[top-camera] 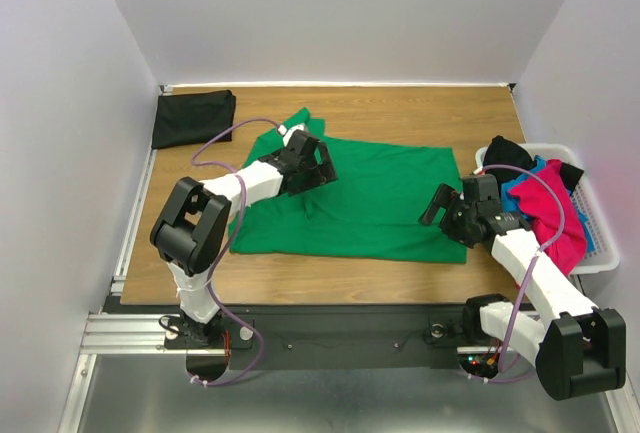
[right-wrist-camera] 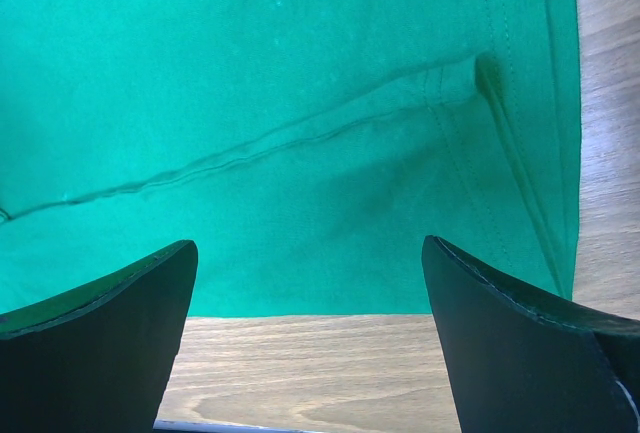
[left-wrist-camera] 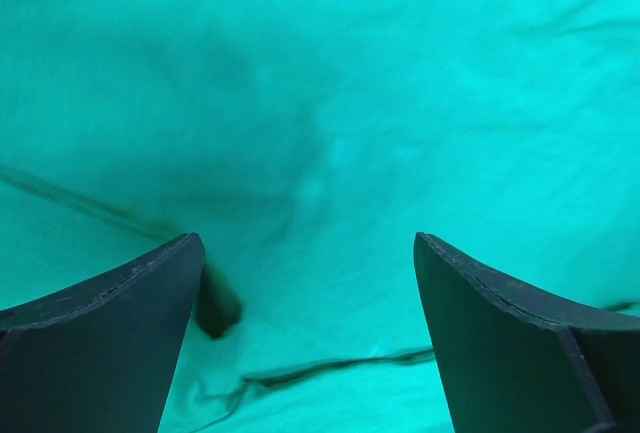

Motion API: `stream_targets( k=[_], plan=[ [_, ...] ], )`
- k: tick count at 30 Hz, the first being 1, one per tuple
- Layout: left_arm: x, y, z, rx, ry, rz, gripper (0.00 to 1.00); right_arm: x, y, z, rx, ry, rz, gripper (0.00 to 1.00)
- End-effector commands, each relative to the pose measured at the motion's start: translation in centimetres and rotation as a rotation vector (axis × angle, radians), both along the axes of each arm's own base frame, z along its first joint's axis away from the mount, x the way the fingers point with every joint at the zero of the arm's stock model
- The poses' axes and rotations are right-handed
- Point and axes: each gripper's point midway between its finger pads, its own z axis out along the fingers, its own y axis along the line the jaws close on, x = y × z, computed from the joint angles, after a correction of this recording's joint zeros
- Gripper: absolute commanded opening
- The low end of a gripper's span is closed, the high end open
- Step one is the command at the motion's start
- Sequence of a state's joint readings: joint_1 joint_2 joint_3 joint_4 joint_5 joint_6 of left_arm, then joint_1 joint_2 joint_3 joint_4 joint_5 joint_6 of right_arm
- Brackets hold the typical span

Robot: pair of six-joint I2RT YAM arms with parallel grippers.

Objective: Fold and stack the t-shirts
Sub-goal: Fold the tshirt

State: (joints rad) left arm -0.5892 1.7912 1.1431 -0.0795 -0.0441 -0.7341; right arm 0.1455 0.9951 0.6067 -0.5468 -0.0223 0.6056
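A bright green t-shirt lies spread flat in the middle of the wooden table. My left gripper hovers open over its upper left part, and in the left wrist view green cloth with a few wrinkles fills the space between the fingers of that gripper. My right gripper stands open above the shirt's right side. In its wrist view this gripper straddles the shirt's edge, with a seam in the cloth ahead and bare table below. A folded black t-shirt rests at the back left corner.
A white plastic basket at the right edge holds a magenta t-shirt, a blue one and a black one, partly behind my right arm. White walls enclose the table on three sides.
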Motion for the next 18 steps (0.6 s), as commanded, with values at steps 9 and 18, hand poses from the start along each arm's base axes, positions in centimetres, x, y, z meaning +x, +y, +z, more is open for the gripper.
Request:
stream_targets(
  k=[9, 18],
  plan=[
    [0.3, 2.1, 7.7, 0.054, -0.145, 0.052, 0.98, 0.8, 0.5, 1.3, 0.022, -0.046, 0.006, 1.00],
    [-6.3, 10.6, 2.8, 0.078, -0.081, 0.276, 0.98, 3.4, 3.1, 0.4, 0.032, -0.041, 0.049, 1.00]
  ],
)
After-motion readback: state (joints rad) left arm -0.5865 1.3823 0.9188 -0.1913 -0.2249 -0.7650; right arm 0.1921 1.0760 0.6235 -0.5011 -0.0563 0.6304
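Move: The green t-shirt lies spread under both open hands. Its small crumple is about 5 cm to the left hand's left, some 3 cm back and 5 cm below; the shirt's far-left sleeve lies about 11 cm ahead and 6 cm left of that hand. From the right hand the crumple is about 28 cm left, 4 cm ahead and 6 cm below, the hem's near corner about 10 cm back and 8 cm right, the basket roughly 26 cm right and 2 cm ahead. Heading up off the middle of the t-shirt, the wide-open left hand rises about 6 cm while still easing forward and right, then reverses and sweeps left and back, some 8 cm left and 7 cm back from that turning point, over the crumple, its fingers tipping up slightly and turning counter-clockwise. The right hand, still open, waits, then starts left, inward over the shirt, about 2 cm and slightly down. ##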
